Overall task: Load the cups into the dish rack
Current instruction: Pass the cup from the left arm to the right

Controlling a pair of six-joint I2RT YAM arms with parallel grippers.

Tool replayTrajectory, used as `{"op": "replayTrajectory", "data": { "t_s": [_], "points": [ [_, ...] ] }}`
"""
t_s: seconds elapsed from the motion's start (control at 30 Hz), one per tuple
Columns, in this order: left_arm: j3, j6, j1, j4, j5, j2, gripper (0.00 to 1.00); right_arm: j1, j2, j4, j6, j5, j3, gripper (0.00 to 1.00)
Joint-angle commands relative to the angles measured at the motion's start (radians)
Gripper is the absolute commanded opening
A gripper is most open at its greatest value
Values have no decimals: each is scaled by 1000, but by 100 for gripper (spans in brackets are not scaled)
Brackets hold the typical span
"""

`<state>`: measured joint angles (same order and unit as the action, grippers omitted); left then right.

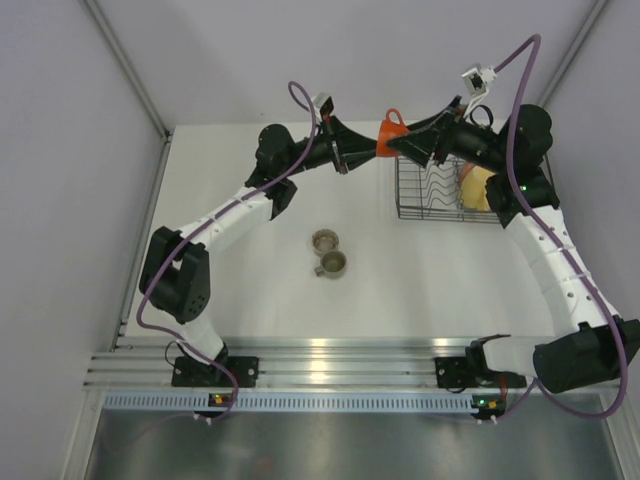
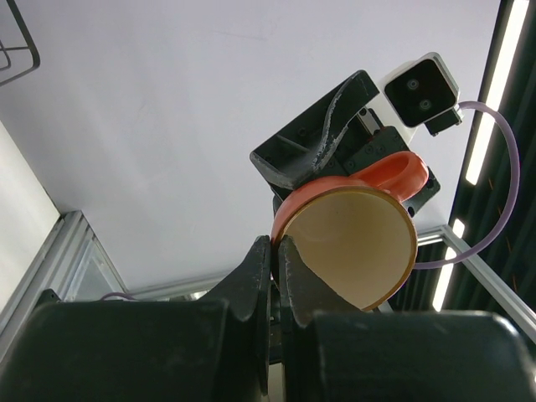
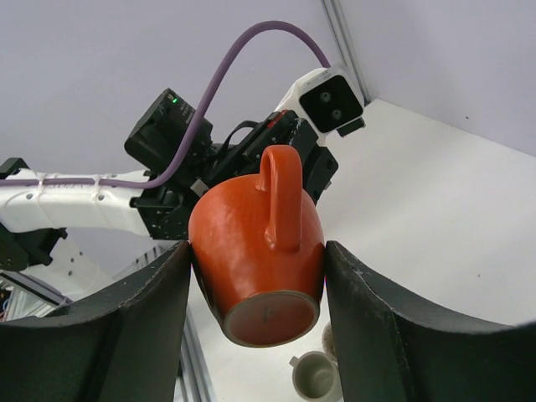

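Note:
A small orange cup (image 1: 390, 135) hangs in the air at the back of the table, just left of the black wire dish rack (image 1: 430, 190). My left gripper (image 1: 372, 150) is shut on its rim (image 2: 280, 226), one finger inside the cream interior (image 2: 360, 243). My right gripper (image 3: 258, 251) comes from the other side, and both pads press against the cup's body (image 3: 243, 243), with the handle pointing up. A yellow cup (image 1: 478, 185) lies in the rack's right end, partly hidden by the right arm. Two grey-olive cups (image 1: 325, 241) (image 1: 332, 263) stand on the table.
The rack sits at the back right, under the right arm (image 1: 545, 250). The two grey-olive cups (image 3: 314, 374) show below the held cup in the right wrist view. A corner of the rack (image 2: 17, 50) shows at the upper left of the left wrist view.

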<state>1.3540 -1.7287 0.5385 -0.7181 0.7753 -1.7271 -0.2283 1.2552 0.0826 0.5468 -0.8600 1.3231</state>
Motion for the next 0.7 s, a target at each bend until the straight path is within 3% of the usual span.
{"op": "replayTrajectory", "data": {
  "t_s": [0.0,0.13,0.2,0.33,0.5,0.67],
  "points": [
    [51,14,15,-93,-30,4,0,-37,9,45,5,-53,-1,29],
    [68,11,15,-112,-42,-2,0,-42,6,48,4,-54,-25,6],
    [71,11,15,-118,-51,-3,0,-43,1,49,4,-48,-39,0],
    [85,15,15,-119,-48,-17,1,-46,-17,59,8,-24,-88,0],
    [86,12,15,-119,-50,-23,25,-48,-19,42,-11,13,-81,0],
    [73,11,12,-127,-48,-23,35,-48,3,40,-19,24,-65,0]
  ]
}}
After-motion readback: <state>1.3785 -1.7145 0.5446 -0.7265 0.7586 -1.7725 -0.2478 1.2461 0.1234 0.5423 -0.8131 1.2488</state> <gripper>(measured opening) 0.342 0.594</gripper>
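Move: The orange cup is held in the air by both hands: its middle lies about 3 cm to the right of the left hand point, 2 cm ahead and 2 cm above, and right at the right hand point. Some 38 cm below the left hand, one grey cup stands 4 cm back and 9 cm left, the other 2 cm ahead and 10 cm left. The dish rack's middle is roughly 27 cm right of the right hand, 16 cm ahead and 38 cm down. Left fingers part at the cup's rim, easing forward; the right hand keeps its grip, sinking about 2 cm. ##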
